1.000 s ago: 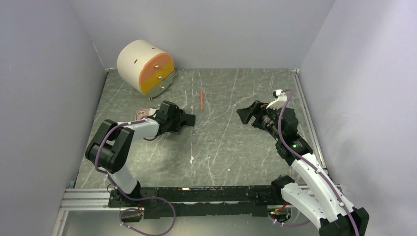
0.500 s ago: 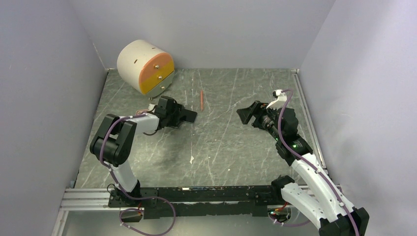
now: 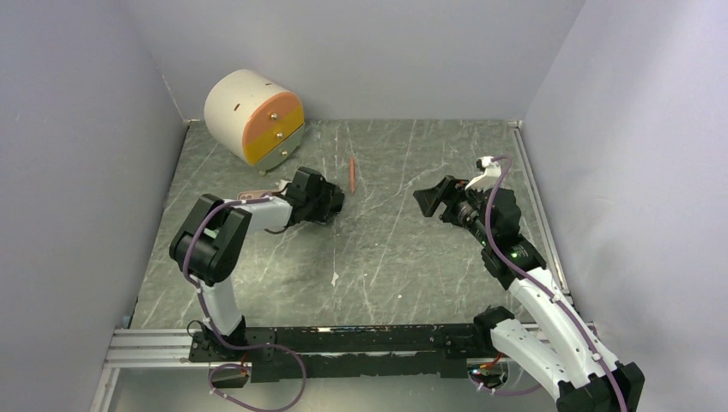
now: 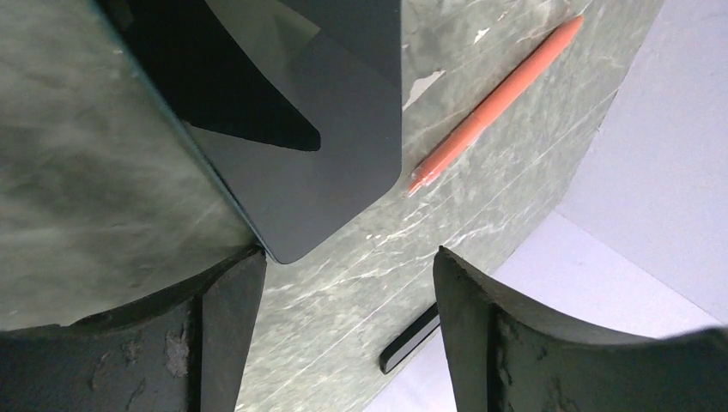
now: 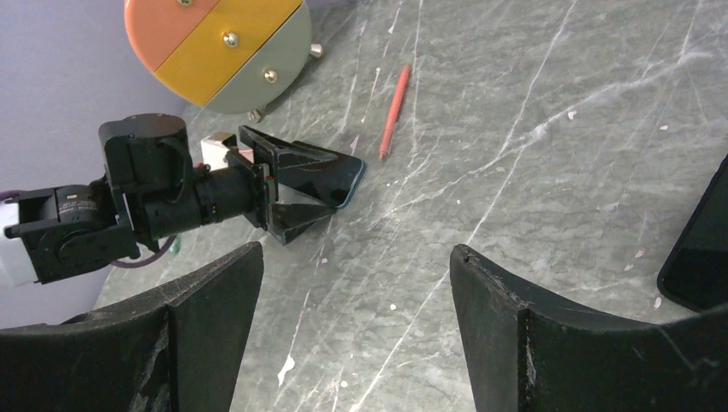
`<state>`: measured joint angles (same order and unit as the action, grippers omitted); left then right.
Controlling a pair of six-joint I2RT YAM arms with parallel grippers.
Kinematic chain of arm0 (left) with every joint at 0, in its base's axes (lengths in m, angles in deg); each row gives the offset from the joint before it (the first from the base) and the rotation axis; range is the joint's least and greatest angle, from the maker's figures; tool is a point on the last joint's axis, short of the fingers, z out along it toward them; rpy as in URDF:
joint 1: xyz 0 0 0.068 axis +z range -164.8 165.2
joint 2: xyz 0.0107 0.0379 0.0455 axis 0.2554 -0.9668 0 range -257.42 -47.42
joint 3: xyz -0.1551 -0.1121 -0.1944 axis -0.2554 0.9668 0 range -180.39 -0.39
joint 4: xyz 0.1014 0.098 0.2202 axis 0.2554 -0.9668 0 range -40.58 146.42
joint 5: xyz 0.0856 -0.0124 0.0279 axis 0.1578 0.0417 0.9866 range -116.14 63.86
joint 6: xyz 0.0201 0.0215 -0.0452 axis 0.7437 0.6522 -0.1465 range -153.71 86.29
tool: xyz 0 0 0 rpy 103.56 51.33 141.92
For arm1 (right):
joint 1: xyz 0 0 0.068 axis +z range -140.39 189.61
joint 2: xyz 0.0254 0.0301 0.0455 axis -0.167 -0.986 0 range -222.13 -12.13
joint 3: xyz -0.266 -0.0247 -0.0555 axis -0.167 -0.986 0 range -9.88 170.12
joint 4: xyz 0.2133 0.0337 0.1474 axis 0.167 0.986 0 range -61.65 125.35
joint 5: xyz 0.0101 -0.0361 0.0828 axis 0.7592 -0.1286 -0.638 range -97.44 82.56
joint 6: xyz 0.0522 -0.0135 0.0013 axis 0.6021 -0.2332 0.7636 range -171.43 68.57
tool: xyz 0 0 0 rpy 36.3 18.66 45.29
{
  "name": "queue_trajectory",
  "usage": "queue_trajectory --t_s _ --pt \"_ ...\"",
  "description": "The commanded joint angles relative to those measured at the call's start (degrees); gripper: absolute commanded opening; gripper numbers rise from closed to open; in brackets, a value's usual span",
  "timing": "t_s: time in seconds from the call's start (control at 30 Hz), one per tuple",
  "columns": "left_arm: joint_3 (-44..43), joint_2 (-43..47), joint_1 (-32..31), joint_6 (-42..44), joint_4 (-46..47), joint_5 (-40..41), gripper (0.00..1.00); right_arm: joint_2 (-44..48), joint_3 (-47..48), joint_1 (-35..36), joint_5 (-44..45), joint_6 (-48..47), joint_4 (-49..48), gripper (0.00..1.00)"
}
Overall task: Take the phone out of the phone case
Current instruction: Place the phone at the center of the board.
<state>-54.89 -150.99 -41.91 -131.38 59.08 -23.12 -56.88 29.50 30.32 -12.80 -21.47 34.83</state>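
Note:
The phone [image 4: 330, 129] is a dark glass slab with a teal edge, lying flat on the table; it also shows in the right wrist view [image 5: 342, 182]. My left gripper [image 3: 330, 202] is low over it and open, one fingertip [image 4: 245, 275] touching the phone's near corner and the other standing apart over bare table. The pink phone case [image 3: 251, 195] lies just behind that gripper, mostly hidden by the arm. My right gripper [image 3: 427, 199] hangs open and empty over the table's right half, facing the left gripper.
A red pen [image 3: 352, 174] lies just beyond the phone. A round white drawer unit with orange and yellow fronts [image 3: 253, 118] stands at the back left. A second dark flat slab [image 5: 700, 249] lies by my right gripper, cut off by the frame. Walls close in on three sides.
My left arm has swung right and its gripper has turned and moved over the phone, now covering most of it from above. The right arm has not moved.

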Motion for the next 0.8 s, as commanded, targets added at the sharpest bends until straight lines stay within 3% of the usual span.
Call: queue_trajectory --t_s 0.0,0.3,0.53,0.77 --pt "-4.2 -3.2 -0.1 1.8 -0.3 0.6 0.76 0.6 2.1 -0.2 0.6 -1.1 -1.5 0.82" --pt "-6.8 -3.2 -0.5 4.1 1.9 -0.5 0.76 1.1 2.7 -0.2 0.5 -1.8 -0.9 0.82" --pt "-8.8 4.4 0.1 16.2 -4.9 4.9 0.77 0.4 2.9 -0.3 0.0 -2.8 -1.2 0.82" --pt "-9.2 11.4 1.9 31.5 -11.0 4.9 0.79 -0.8 5.0 -0.7 5.0 -5.5 2.7 0.82"
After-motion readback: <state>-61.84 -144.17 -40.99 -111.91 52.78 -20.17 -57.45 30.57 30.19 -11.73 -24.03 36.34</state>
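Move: The phone lies flat on the board, its middle about 5 cm left of the open left hand, 2 cm ahead and 2 cm below; its right end is slewed nearer. The pen is some 9 cm ahead and 5 cm right of the left hand, the phone case about 23 cm left and 2 cm ahead. From the idle right hand the phone is roughly 30 cm left, 11 cm ahead and 21 cm below. The open left hand pushes the phone's right end about 3 cm forward-right, then rises 7 cm clear. ##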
